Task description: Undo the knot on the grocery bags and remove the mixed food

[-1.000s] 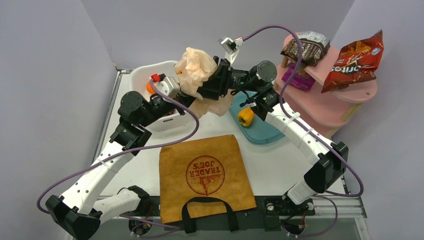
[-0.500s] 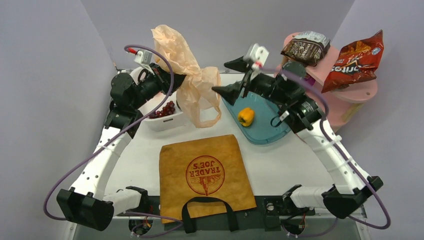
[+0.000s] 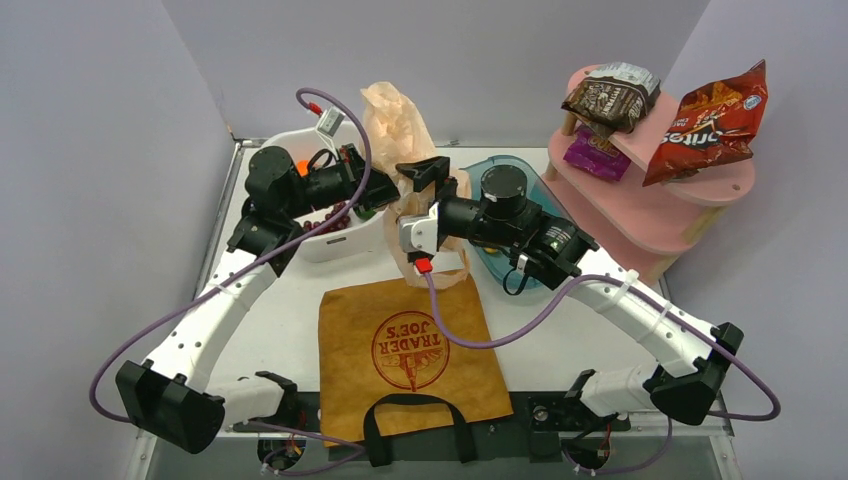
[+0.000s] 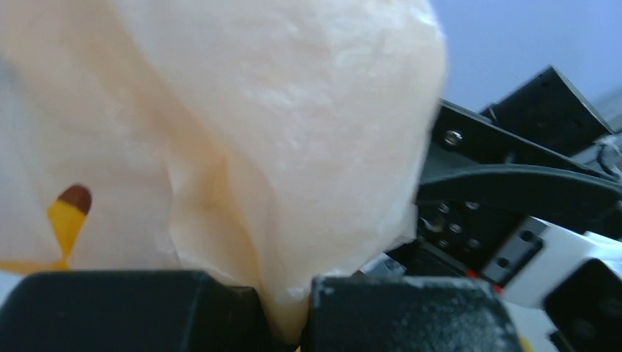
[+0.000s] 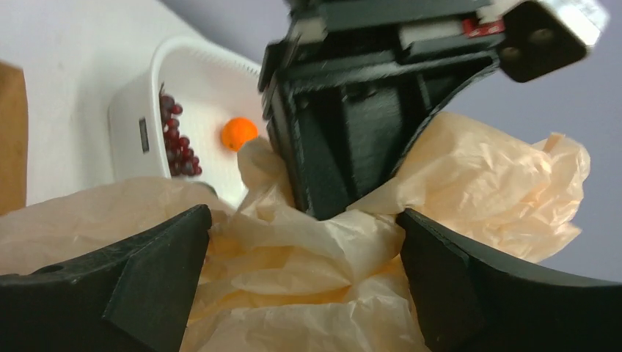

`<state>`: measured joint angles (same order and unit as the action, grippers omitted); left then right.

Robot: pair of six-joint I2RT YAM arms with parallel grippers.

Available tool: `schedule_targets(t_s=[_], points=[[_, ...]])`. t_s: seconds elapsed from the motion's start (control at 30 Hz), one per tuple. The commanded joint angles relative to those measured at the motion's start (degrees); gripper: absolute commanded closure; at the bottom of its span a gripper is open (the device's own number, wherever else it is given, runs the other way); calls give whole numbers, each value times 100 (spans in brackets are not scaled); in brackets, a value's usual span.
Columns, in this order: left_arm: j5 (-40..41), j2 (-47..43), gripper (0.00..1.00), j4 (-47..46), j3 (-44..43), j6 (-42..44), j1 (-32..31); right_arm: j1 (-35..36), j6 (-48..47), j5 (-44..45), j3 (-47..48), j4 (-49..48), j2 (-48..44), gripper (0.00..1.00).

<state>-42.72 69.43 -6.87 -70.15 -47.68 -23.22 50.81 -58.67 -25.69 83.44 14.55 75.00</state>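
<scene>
The peach plastic bag hangs crumpled above the table's back middle. My left gripper is shut on it; in the left wrist view the bag is pinched between the black fingers. My right gripper stands open, and its jaws straddle the bag without closing on it. The brown tote lies flat in front. Grapes and an orange sit in the white tub. The Doritos bag and the dark snack bag rest on the pink shelf.
A teal tub sits behind my right arm, mostly hidden. A purple packet lies on the shelf's lower level. In the right wrist view my left gripper is just beyond my open jaws, with the white tub behind.
My right gripper moved down at the bag and opened wide around it. My left gripper lowered the bag and stays shut on it. The yellow pepper is now hidden behind the right arm.
</scene>
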Motion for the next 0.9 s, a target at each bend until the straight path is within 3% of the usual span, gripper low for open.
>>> schedule_targets(t_s=[0.0, 0.13, 0.23, 0.3, 0.33, 0.37, 0.4, 0.43, 0.47, 0.57, 0.63, 0.67, 0.77, 0.87], points=[[-1651, -37, 100, -463, -357, -442, -37, -273, -1355, 464, 115, 741, -64, 7], [-2498, 94, 100, -883, -324, -1045, -146, -470, -1487, 471, -135, 890, -260, 8], [-2656, 115, 100, -970, -335, -1202, -347, -491, -1525, 461, -377, 649, -384, 13], [-2674, 147, 100, -981, -384, -1209, -484, -467, -1357, 457, -518, 355, -410, 28], [-2639, 157, 100, -982, -398, -1209, -509, -467, -1269, 450, -523, 231, -413, 46], [-2584, 154, 100, -987, -426, -1187, -517, -469, -1074, 446, -505, 201, -404, 56], [-2553, 148, 83, -929, -445, -1073, -468, -481, -969, 435, -462, 179, -402, 76], [-2466, 116, 72, -802, -519, -917, -409, -540, -733, 421, -441, 175, -428, 85], [-2402, 85, 63, -311, -580, -448, -222, -578, -601, 369, -442, 161, -492, 98], [-1794, -153, 57, 1077, -884, 718, 410, -858, 298, 283, -489, 139, -657, 100], [-1347, -397, 47, 1948, -954, 1760, 946, -1084, 908, 281, -559, 132, -785, 100], [-1152, -484, 41, 2523, -976, 2698, 1183, -1260, 1129, 296, -593, 130, -860, 100], [-330, -914, 37, 3878, -843, 4746, 1258, -1621, 2203, 291, -752, 143, -989, 100], [-39, -1207, 39, 4899, -533, 6956, 742, -2022, 2866, 265, -918, 178, -1128, 100]])
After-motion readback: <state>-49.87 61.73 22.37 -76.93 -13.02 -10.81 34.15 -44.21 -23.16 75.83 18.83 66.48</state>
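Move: The left fingers already pinch the bunched grocery bag, whose middle lies about 3 cm to their right. It also lies some 3 cm to the left of the right hand, running between that hand's wide-open fingers. Far below, roughly 37 cm down, the white basket is about 29 cm ahead and 22 cm left of the left hand. From the right hand the teal container is about 25 cm ahead and 29 cm right, the yellow pepper 22 ahead and 24 right, and the tote about 9 back and 2 left. Handing the bag over, the left hand draws it back about 7 cm and slightly right, turning clockwise, while the right hand eases a few centimetres right and down and shuts its fingers on the bunched bag just as the left fingers open. The left hand then backs off empty, some 10 cm to its left and partly forward again, turning back counter-clockwise, as the right keeps its pinch and carries the bag right and somewhat forward towards the teal container, swinging clockwise. ##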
